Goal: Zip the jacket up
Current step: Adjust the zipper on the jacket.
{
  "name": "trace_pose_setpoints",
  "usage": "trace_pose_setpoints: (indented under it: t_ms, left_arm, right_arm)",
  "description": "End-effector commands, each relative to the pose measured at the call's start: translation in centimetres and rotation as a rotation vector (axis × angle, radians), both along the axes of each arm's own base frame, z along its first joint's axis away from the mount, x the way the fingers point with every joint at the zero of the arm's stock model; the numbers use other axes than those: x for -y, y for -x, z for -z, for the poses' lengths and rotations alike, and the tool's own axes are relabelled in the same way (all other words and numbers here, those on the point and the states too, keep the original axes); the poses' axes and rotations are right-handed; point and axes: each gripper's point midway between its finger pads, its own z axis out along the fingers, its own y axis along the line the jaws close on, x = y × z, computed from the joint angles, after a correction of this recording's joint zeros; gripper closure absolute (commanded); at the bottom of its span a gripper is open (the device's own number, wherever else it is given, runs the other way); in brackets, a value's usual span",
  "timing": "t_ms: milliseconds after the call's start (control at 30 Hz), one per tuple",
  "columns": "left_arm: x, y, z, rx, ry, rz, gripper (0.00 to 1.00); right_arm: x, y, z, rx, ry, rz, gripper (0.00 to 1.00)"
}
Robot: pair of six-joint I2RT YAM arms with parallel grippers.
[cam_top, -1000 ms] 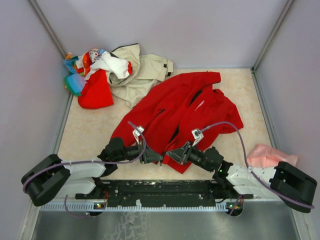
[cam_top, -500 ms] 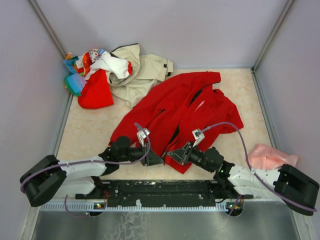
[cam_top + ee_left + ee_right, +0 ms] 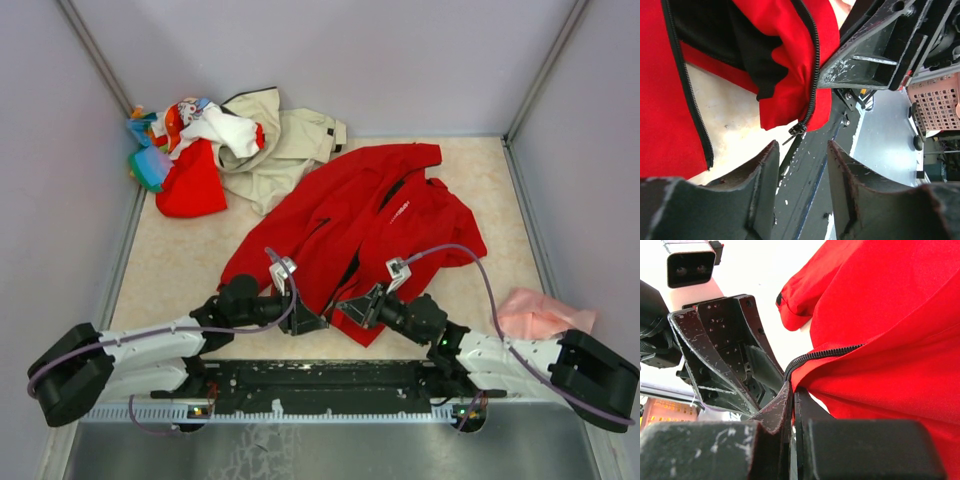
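Observation:
The red jacket (image 3: pixel 365 225) lies unzipped on the table, its black lining showing between the two front panels. My right gripper (image 3: pixel 792 387) is shut on the bottom corner of one front panel, right at the black zipper teeth (image 3: pixel 825 354). Seen from above, the right gripper (image 3: pixel 345 310) pinches the hem near the table's front edge. My left gripper (image 3: pixel 803 147) is open, with nothing between its fingers. It sits just short of the zipper slider (image 3: pixel 799 129), which hangs from the lifted panel's corner. The other zipper edge (image 3: pixel 690 95) lies on the table to the left.
A pile of mixed clothes (image 3: pixel 185 150) and a beige jacket (image 3: pixel 280 145) lie at the back left. A pink cloth (image 3: pixel 535 312) sits at the right near the wall. The black base rail (image 3: pixel 320 378) runs along the near edge, just below both grippers.
The left gripper's jaws have spread apart and it has barely moved. The right gripper has stayed shut on the jacket's corner.

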Motion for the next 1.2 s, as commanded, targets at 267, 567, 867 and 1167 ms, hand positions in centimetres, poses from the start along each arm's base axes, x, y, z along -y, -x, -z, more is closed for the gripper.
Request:
trace_pose_setpoints:
  t_ms: [267, 567, 867, 1167]
  left_arm:
    - [1.0, 0.4, 0.1, -0.027, 0.055, 0.037, 0.49]
    - [1.9, 0.6, -0.1, -0.044, 0.089, 0.075, 0.58]
    - [1.2, 1.4, 1.1, -0.078, 0.061, 0.075, 0.87]
    - [0.2, 2.5, 2.8, -0.12, 0.014, 0.08, 1.0]
  right_arm:
    - [-0.3, -0.9, -3.8, 0.084, -0.091, 0.035, 1.0]
    - [-0.1, -0.8, -3.8, 0.084, -0.097, 0.038, 1.0]
    - [0.6, -1.3, -3.9, 0.087, -0.099, 0.081, 1.0]
    - [1.4, -1.9, -5.2, 0.126, -0.088, 0.128, 1.0]
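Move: The zipper pull hangs in front of the left gripper's open fingers, about 3 cm to its right, 1 cm ahead and 1 cm lower. From the right gripper the pull lies some 2 cm back, 2 cm left and 3 cm below. The jacket edge pinched by the right gripper is 3 cm ahead, 3 cm right and 2 cm above the left one; the loose zipper end lies on the table, 5 cm ahead, 1 cm left and 7 cm below. Dip the half-open left gripper and ease it about 1.5 cm right toward the hanging zipper pull, then shut its fingers fully; as they finish closing, draw the hand back, down and a little left. Keep the right gripper pinched on the jacket edge, nearly still at first, then lift it about 2 cm while easing slightly right and forward. ##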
